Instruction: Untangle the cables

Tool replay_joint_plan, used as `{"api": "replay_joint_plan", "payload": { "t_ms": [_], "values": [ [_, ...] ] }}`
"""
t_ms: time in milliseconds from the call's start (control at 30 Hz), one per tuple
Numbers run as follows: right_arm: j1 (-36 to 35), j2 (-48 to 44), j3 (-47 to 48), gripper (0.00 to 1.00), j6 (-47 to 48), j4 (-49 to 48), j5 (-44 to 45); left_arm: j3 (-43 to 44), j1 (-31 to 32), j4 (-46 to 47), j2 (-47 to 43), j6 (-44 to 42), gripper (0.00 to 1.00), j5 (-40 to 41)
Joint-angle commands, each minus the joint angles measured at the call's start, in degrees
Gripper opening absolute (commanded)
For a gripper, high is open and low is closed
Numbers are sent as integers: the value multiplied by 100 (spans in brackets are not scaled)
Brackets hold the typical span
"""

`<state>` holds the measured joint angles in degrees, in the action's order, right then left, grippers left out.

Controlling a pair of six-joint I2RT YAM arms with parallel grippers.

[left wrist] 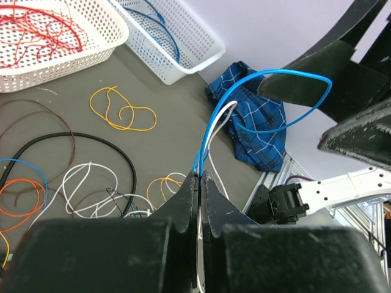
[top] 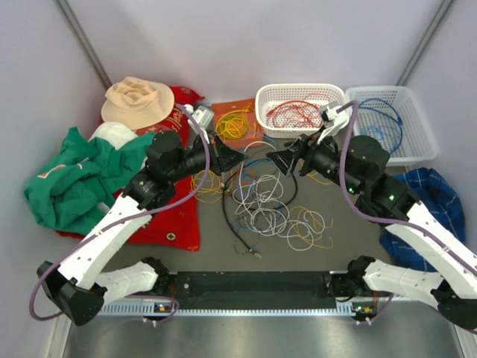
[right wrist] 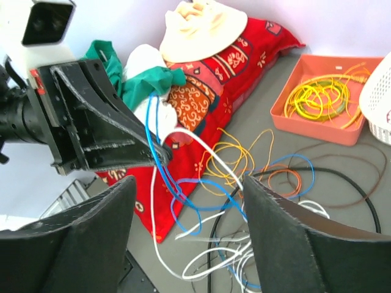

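A tangle of cables in white, blue, yellow, orange and black lies on the grey table between the arms. My left gripper hangs above its left side, shut on a blue cable and a white cable; its jaws are pressed together on them. The blue cable rises in a loop that reaches one finger of my right gripper. My right gripper faces the left one, open wide and empty. In the right wrist view the blue and white strands hang from the left gripper.
At the back stand a white basket with red cables, a white basket with blue cables and an orange tray with yellow cables. Red cloth, a hat and a green garment lie left; blue plaid cloth lies right.
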<state>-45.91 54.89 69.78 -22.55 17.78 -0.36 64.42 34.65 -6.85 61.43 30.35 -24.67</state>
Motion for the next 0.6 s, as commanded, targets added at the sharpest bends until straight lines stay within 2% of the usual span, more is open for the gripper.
{"api": "replay_joint_plan", "payload": {
  "t_ms": [0, 67, 100, 133, 167, 200, 300, 433, 467, 533, 567],
  "values": [
    [-58, 161, 264, 59, 127, -504, -52, -114, 15, 290, -69, 24, 0, -100],
    [-58, 250, 387, 42, 145, -460, -26, -132, 24, 298, -78, 15, 0, -109],
    [-58, 259, 405, 24, 145, -451, 18, -149, 24, 290, -87, 6, 0, -91],
    [-58, 233, 414, 17, 145, -486, 18, -158, 15, 281, -96, -20, 0, -48],
    [-58, 224, 457, 2, 154, -486, 123, -167, 15, 229, -113, -29, 0, 14],
    [-58, 215, 519, 0, 171, -451, 246, -176, 15, 176, -114, -72, 0, 67],
    [-58, 215, 949, 0, 373, -179, 483, -211, 15, 44, -175, -187, 13, 330],
    [-58, 276, 1599, 0, 611, 181, 748, -299, 15, -18, -289, -249, 43, 699],
    [-58, 320, 1861, 0, 672, 304, 774, -316, 15, -35, -307, -275, 62, 761],
    [-58, 381, 2126, 0, 725, 454, 801, -325, 15, -166, -377, -249, 94, 1146],
    [-50, 417, 2389, 0, 769, 524, 809, -351, 15, -220, -412, -249, 99, 1270]
  ]
}}
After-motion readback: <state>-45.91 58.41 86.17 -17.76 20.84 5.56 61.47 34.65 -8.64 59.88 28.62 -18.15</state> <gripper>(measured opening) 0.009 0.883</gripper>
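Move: A blue cable loop juts from the left hand's shut fingers, its far part about 7 cm to their right and a couple of centimetres higher, between the right hand's open fingers: 1 cm ahead and 1 cm left of that hand's point. A white strand is pinched with it in the left fingers, 7 cm left of the right hand. Roughly 22 cm below the right hand lie the white tangle, 3 cm ahead and 3 cm left, and a lone yellow cable, 14 cm ahead and 17 cm right. The blue loop is pinched by the right fingers, which ease some 1.5 cm forward-left onto it, shut, then carry it up fast by about 9 cm, edging right and tipping upward about 10 degrees. Meanwhile the left hand sinks 2.5 cm, opens wide to let go of both cables and drifts slightly forward-left. ##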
